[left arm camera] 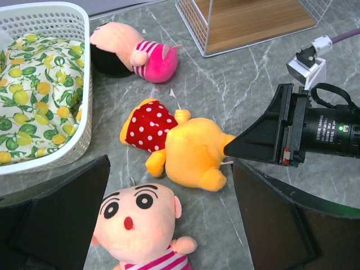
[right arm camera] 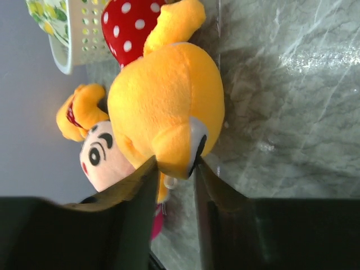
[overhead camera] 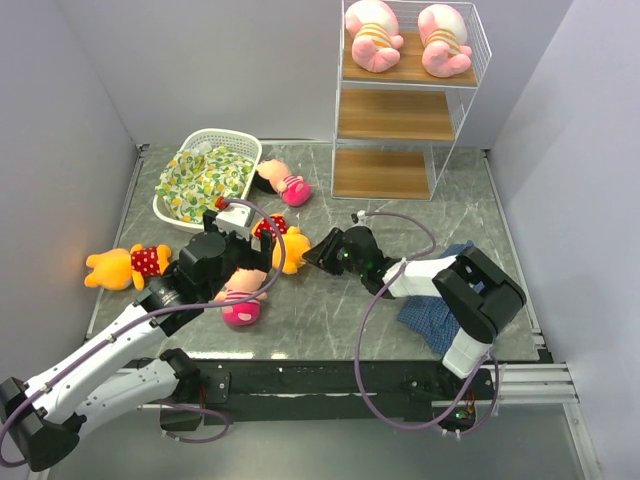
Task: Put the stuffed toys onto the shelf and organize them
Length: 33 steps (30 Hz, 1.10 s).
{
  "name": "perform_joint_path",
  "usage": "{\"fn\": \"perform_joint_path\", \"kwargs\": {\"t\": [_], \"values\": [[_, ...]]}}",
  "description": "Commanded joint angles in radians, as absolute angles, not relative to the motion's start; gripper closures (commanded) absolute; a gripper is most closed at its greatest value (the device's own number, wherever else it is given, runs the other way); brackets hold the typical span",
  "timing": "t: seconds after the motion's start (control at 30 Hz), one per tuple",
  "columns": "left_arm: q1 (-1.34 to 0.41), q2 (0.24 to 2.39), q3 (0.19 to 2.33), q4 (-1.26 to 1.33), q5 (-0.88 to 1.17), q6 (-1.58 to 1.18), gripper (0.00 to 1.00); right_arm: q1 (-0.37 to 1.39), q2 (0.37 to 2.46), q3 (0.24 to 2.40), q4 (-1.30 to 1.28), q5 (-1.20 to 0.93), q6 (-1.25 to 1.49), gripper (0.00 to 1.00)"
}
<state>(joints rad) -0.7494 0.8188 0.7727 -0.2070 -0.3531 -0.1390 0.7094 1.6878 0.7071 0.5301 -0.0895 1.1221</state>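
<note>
An orange-yellow bear (overhead camera: 290, 248) in a red dotted shirt lies mid-table. My right gripper (right arm camera: 174, 163) is shut on a rounded lobe of this bear (right arm camera: 163, 95), with a finger pressing each side. My left gripper (left arm camera: 169, 219) hangs open well above a pink-striped doll (left arm camera: 138, 216) lying face up beside the bear (left arm camera: 188, 146). A second doll (overhead camera: 285, 183) lies by the basket. Another bear (overhead camera: 125, 265) rests at the far left. Two pink piglets (overhead camera: 373, 35) (overhead camera: 443, 40) sit on the top board of the shelf (overhead camera: 395, 115).
A white lattice basket (overhead camera: 215, 137) holding a green-yellow cloth stands at the back left. A blue plaid cloth (overhead camera: 430, 315) lies under the right arm at the front right. Walls close in the table on the left, back and right.
</note>
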Motion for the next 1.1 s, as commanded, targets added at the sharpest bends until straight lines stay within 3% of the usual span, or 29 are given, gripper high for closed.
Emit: {"fn": "perform_joint_path", "kwargs": {"t": [0.0,0.03,0.13,0.3,0.47,0.63,1.07], "values": [[-0.750,0.808,0.792,-0.179,-0.334,-0.124,0.03,0.713,1.678,0.736,0.586,-0.046,1.066,0.73],[-0.750,0.810,0.792,-0.179,-0.330,-0.123,0.03,0.713,1.661,0.732,0.584,-0.046,1.057,0.86],[-0.750,0.818,0.792,-0.178,-0.315,-0.120,0.02,0.715,1.588,0.701,0.558,-0.049,1.034,1.00],[-0.750,0.818,0.790,-0.176,-0.236,-0.117,0.04,0.715,1.396,0.628,0.444,-0.074,1.057,1.00],[-0.755,0.814,0.775,-0.140,0.030,-0.066,0.04,0.718,1.129,0.563,0.355,-0.065,1.112,0.99],[-0.782,0.888,0.841,-0.167,0.124,-0.011,0.04,0.718,0.965,0.586,0.233,-0.035,1.121,0.99],[-0.813,0.960,0.882,-0.149,0.230,0.048,0.04,0.718,0.899,0.591,0.232,-0.012,1.172,1.00]]}}
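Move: The yellow bear lies at the right hand's half-open fingertips, its middle about 3 cm farther out, 6 cm to the left and 2 cm lower. From the right hand, the near doll is some 14 cm left and 7 cm back, the far doll about 19 cm ahead and 5 cm left, and the basket roughly 20 cm ahead and 24 cm left. From the left hand the bear is about 8 cm ahead, 5 cm right and 19 cm below. The yellow bear is pinched by the small ear-like lobe beside its eye as the right fingers shut, then lifted about 16 cm while that hand draws back and to its right, some 7 cm each, its fingertips tilting up. Meanwhile the left hand, still wide open, swings right and somewhat back, turning some 35 degrees clockwise towards the rising bear. ##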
